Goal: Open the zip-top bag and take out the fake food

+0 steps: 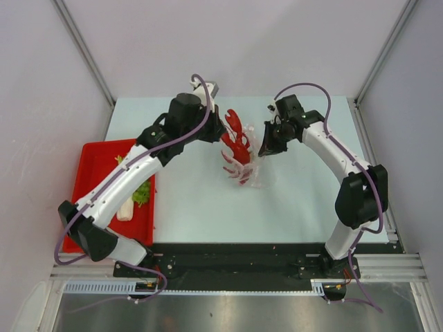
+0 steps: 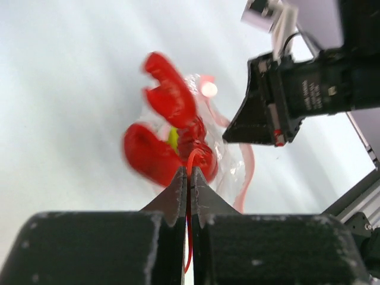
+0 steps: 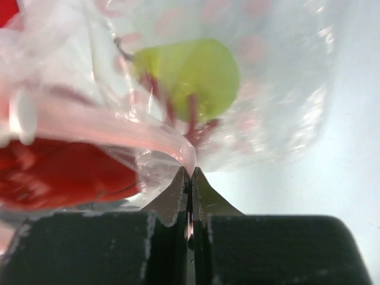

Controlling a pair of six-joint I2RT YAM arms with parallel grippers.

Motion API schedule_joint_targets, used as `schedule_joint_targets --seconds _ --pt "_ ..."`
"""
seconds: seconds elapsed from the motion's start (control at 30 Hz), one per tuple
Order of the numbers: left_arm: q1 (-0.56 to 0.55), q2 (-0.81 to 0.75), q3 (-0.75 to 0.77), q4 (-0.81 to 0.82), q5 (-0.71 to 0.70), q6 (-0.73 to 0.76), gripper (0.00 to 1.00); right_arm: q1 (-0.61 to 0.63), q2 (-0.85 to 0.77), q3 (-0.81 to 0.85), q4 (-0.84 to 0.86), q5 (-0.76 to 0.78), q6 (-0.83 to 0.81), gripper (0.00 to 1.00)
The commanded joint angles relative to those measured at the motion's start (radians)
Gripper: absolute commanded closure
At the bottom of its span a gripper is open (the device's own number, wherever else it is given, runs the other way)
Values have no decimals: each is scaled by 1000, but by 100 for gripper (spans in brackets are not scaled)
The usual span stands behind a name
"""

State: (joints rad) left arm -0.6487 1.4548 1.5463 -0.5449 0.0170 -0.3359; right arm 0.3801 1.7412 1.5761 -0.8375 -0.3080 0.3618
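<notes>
The clear zip-top bag [image 1: 257, 173] lies mid-table with its pink zip strip [image 3: 119, 133] pulled apart. A red lobster [image 1: 237, 142] sticks out of its mouth, claws pointing to the far side. My left gripper [image 2: 189, 172] is shut on a thin red feeler that runs up to the lobster [image 2: 169, 98]. My right gripper [image 3: 190, 172] is shut on the bag's pink-edged rim, and it [image 1: 266, 149] stands just right of the lobster. A yellow-green pear [image 3: 190, 74] shows inside the bag [image 3: 285, 89].
A red tray [image 1: 93, 155] sits at the left edge and holds a pale stalk vegetable [image 1: 126, 207] with green leaves [image 1: 143, 192]. The left arm reaches over the tray. Grey walls close in the table on three sides.
</notes>
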Motion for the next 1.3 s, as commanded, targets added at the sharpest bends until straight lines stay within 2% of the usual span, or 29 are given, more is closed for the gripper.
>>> schedule_joint_targets --seconds 0.0,0.1,0.3,0.63,0.93,1.27 --pt "3 -50 27 45 -52 9 100 0 -37 -28 0 -14 -26 100" --pt "3 -25 34 60 -28 6 100 8 -42 -24 21 -43 -18 100" --pt "-2 50 75 60 60 -29 100 37 -52 90 20 -85 51 100" --pt "-54 9 44 148 173 6 100 42 7 240 35 -97 149 100" --pt "-111 -30 147 131 114 87 100 56 26 257 12 -40 144 100" --pt "-121 -152 147 187 -81 97 100 34 -11 210 -8 -13 103 100"
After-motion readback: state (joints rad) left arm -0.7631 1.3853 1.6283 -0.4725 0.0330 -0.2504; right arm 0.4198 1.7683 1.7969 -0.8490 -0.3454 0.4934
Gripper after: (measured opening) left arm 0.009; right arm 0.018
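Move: My left hand pinches the lobster's thin feeler; the body hangs about 8 cm below it, 4 cm to the right and 3 cm ahead, its rear still in the bag. The bag's mouth is some 8 cm to this hand's right, 2 cm ahead and 13 cm lower. From my right hand, shut on the rim, the lobster is about 7 cm left, 1 cm ahead and 6 cm higher, and the mouth about 3 cm left, level in reach and barely higher. I keep the feeler pinched and swing my left hand right, dipping slightly towards the rim, then draw back and climb some 9 cm, tilting the fingers up and easing left at the end. My right hand keeps its pinch on the rim, sinks a touch, then lifts it about 7 cm and carries it some 4 cm left, towards the lobster. ##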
